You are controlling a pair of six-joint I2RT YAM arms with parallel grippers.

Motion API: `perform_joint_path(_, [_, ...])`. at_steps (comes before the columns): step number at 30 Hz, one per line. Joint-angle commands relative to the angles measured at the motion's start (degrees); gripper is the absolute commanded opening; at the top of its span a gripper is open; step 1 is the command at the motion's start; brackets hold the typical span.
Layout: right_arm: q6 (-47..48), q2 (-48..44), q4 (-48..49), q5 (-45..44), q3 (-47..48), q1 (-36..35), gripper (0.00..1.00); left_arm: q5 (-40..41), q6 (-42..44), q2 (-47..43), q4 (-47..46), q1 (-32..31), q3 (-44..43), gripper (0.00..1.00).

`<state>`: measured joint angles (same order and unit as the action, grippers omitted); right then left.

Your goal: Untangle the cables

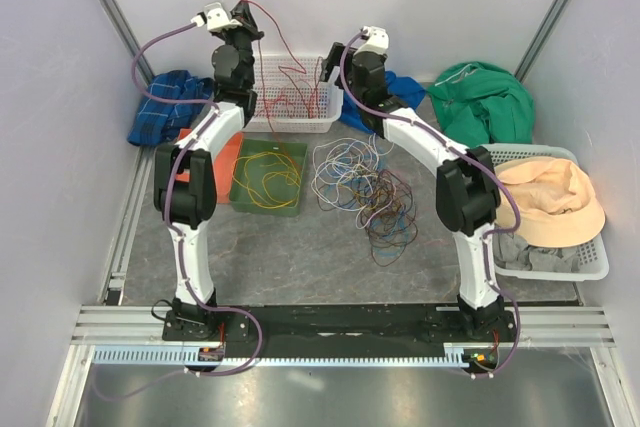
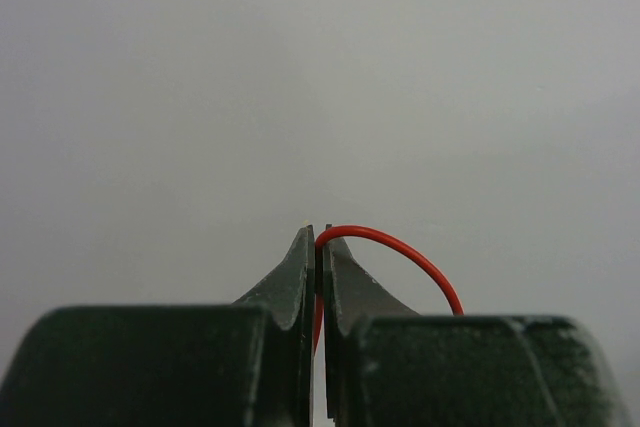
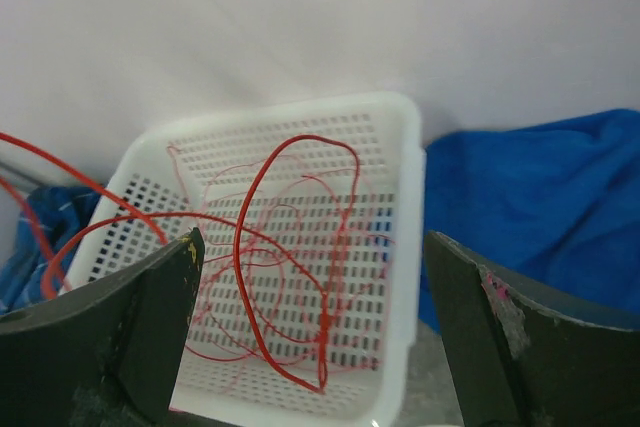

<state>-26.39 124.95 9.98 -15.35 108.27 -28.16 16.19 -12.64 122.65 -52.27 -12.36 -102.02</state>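
My left gripper is raised high above the white basket at the back. It is shut on a red cable, which arcs from its tips down into the basket. My right gripper stands wide open over the basket's right side with nothing between its fingers. Loops of red cable lie in the basket below it. A tangled pile of white, purple, red and blue cables lies mid-table. Yellow cables rest in a green tray.
An orange tray sits under the left arm. A blue checked cloth lies at the back left, a blue cloth behind the right arm and a green cloth at the back right. A white basket of clothes stands at the right.
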Motion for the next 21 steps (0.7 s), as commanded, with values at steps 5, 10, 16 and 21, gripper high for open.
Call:
perform_joint_path(5, [3.72,-16.38,18.55,10.23,-24.93,-0.14,0.9,-0.28,-5.46,-5.4,1.38,0.06,0.24,0.02])
perform_joint_path(10, [2.75,-16.67,21.4,23.25,-28.2,-2.77,0.74,-1.33,-8.0,-7.6,1.65,-0.03,0.59,0.02])
perform_joint_path(16, [4.68,-14.73,21.4,30.46,-28.29,-5.93,0.64,-3.44,-9.41,-12.08,0.07,-0.03,0.59,0.02])
perform_joint_path(21, [4.42,-12.01,20.17,32.93,-25.92,-7.34,0.59,-4.76,-10.73,-13.32,-1.95,-0.21,-2.38,0.02])
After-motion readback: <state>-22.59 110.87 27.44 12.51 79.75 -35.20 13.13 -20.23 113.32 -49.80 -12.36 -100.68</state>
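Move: The dangling lower end of the red cable, which the left hand still holds up, lies some 16 cm to the right hand's left, about 3 cm back and 14 cm lower. The white basket is about 11 cm ahead and 10 cm left of the right hand, the green tray some 10 cm back and 15 cm left, both over 20 cm below. From the left hand, that dangling end is about 5 cm back, 4 cm right and 28 cm down. Backing away from above the white basket by about 15 cm, the empty right hand first drifts slightly right, then sweeps some 12 cm left, turning about 35 degrees counter-clockwise to face the hanging red strand while its wide-open fingers close by about a third. The left hand keeps its pinch on the red cable and rises in two pulls, drawing back as well. ##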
